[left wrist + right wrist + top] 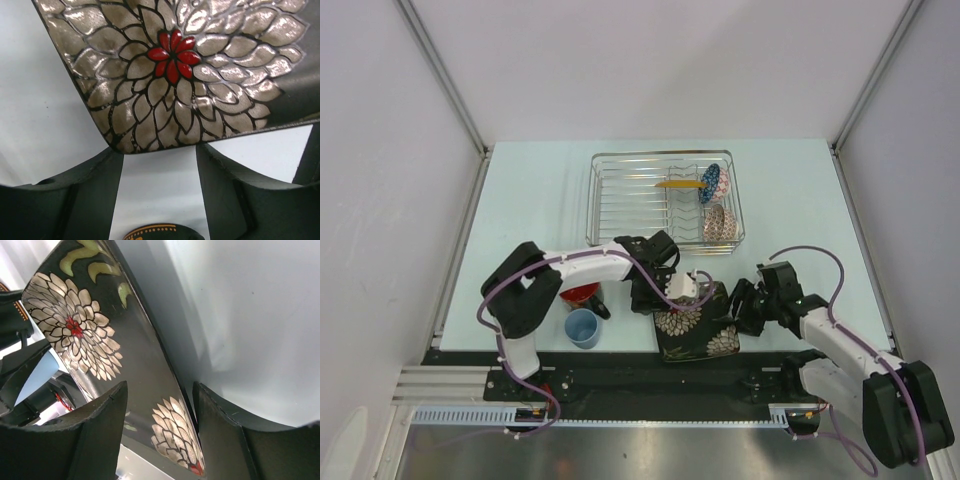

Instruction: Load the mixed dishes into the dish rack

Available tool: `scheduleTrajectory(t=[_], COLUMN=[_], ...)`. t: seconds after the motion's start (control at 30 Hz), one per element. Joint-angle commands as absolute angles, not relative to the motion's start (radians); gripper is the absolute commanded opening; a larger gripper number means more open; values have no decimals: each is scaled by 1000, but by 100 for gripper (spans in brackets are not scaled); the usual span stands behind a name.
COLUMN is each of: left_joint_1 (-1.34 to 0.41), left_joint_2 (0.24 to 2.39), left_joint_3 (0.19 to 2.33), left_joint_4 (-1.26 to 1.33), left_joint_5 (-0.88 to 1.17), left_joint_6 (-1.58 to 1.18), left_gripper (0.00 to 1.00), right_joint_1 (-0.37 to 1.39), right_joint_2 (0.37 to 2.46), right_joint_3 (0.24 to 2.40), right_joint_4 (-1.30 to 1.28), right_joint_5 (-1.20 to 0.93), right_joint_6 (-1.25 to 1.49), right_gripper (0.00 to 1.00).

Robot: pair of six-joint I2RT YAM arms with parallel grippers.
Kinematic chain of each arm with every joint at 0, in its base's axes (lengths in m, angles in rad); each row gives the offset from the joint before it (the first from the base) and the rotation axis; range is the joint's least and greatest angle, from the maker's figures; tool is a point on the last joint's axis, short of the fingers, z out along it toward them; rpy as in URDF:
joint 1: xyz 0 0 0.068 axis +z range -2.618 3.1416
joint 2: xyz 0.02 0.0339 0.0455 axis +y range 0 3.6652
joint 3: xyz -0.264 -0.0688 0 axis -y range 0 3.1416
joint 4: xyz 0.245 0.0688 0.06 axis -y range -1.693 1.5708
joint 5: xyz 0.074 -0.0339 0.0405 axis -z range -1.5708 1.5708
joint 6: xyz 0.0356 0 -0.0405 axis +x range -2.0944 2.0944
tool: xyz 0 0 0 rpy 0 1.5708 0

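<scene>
The dark square floral plate [695, 335] stands tilted near the table's front edge, between both arms. My left gripper [670, 305] is open, and the plate's corner [170, 55] lies across its fingertips [107, 155]. My right gripper [740, 315] is closing on the plate's right rim [170, 420], with one finger on its flowered face and one behind it. The red-inside dark mug [582, 295] and the small light-blue cup [582, 327] stand on the table under the left arm. In the silver wire dish rack [610, 200] stand the yellow plate [680, 184], the blue-patterned bowl [710, 183] and the pinkish bowl [719, 224].
The mug's dotted rim [160, 233] shows just below my left fingers. The rack's left half holds nothing. White walls stand close on both sides. A black rail [640, 365] runs along the table's near edge just in front of the plate.
</scene>
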State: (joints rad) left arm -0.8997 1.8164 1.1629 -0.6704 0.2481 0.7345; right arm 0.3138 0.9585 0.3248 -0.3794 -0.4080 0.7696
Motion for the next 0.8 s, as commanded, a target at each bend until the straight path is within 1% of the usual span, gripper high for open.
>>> scheduleTrajectory(t=[0.0, 0.13, 0.27, 0.4, 0.53, 0.63, 0.67, 0.73, 0.77], left_joint_1=[-928, -936, -943, -945, -945, -946, -946, -946, -946], left_joint_2=[1867, 1899, 1914, 1914, 1931, 1945, 1947, 1948, 1941], left_joint_3=[1212, 1258, 1282, 1289, 1305, 1330, 1336, 1353, 1356], left_joint_4=[-621, -618, -612, -597, -586, -581, -587, -591, -591], left_joint_5=[294, 316, 325, 336, 337, 342, 344, 344, 341], left_joint_6=[729, 719, 709, 695, 681, 664, 661, 654, 653], left_gripper=[65, 65, 65, 65, 65, 65, 65, 64, 65], right_joint_1=[313, 313, 322, 342, 402, 443, 448, 459, 459], right_joint_2=[998, 1067, 1173, 1287, 1321, 1296, 1275, 1250, 1229], right_joint_3=[302, 304, 304, 318, 347, 364, 368, 373, 373], right_joint_4=[-354, -302, -175, -59, -11, -11, -17, -55, -70], right_joint_5=[-365, -379, -414, -488, -520, -514, -509, -496, -491], right_joint_6=[735, 729, 732, 721, 707, 692, 689, 675, 673], right_gripper=[60, 60, 59, 52, 47, 37, 31, 22, 12])
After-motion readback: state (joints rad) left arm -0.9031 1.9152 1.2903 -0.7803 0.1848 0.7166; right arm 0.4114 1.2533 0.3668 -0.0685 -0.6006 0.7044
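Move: The black floral tray lies flat between the hands. From the right hand its middle is some 7 cm to the left, 2 cm back and about 1 cm lower, its right rim already between the open fingers; the dish rack's middle is about 23 cm ahead and 13 cm left. From the left hand, at the tray's left rim, its middle is roughly 11 cm right and 7 cm back; the red mug stands 13 cm to the left, the blue cup 13 cm left and 8 cm back. Leftward, about 5 cm, slowly at first and then quicker, the right hand drives along the table against the tray's right side, leaning over and turning counter-clockwise some 15 degrees as its fingers close from well open and pinch the right rim. The left hand stays almost in place at the opposite rim, easing barely 1 cm forward with its fingers still open, as a stop. ##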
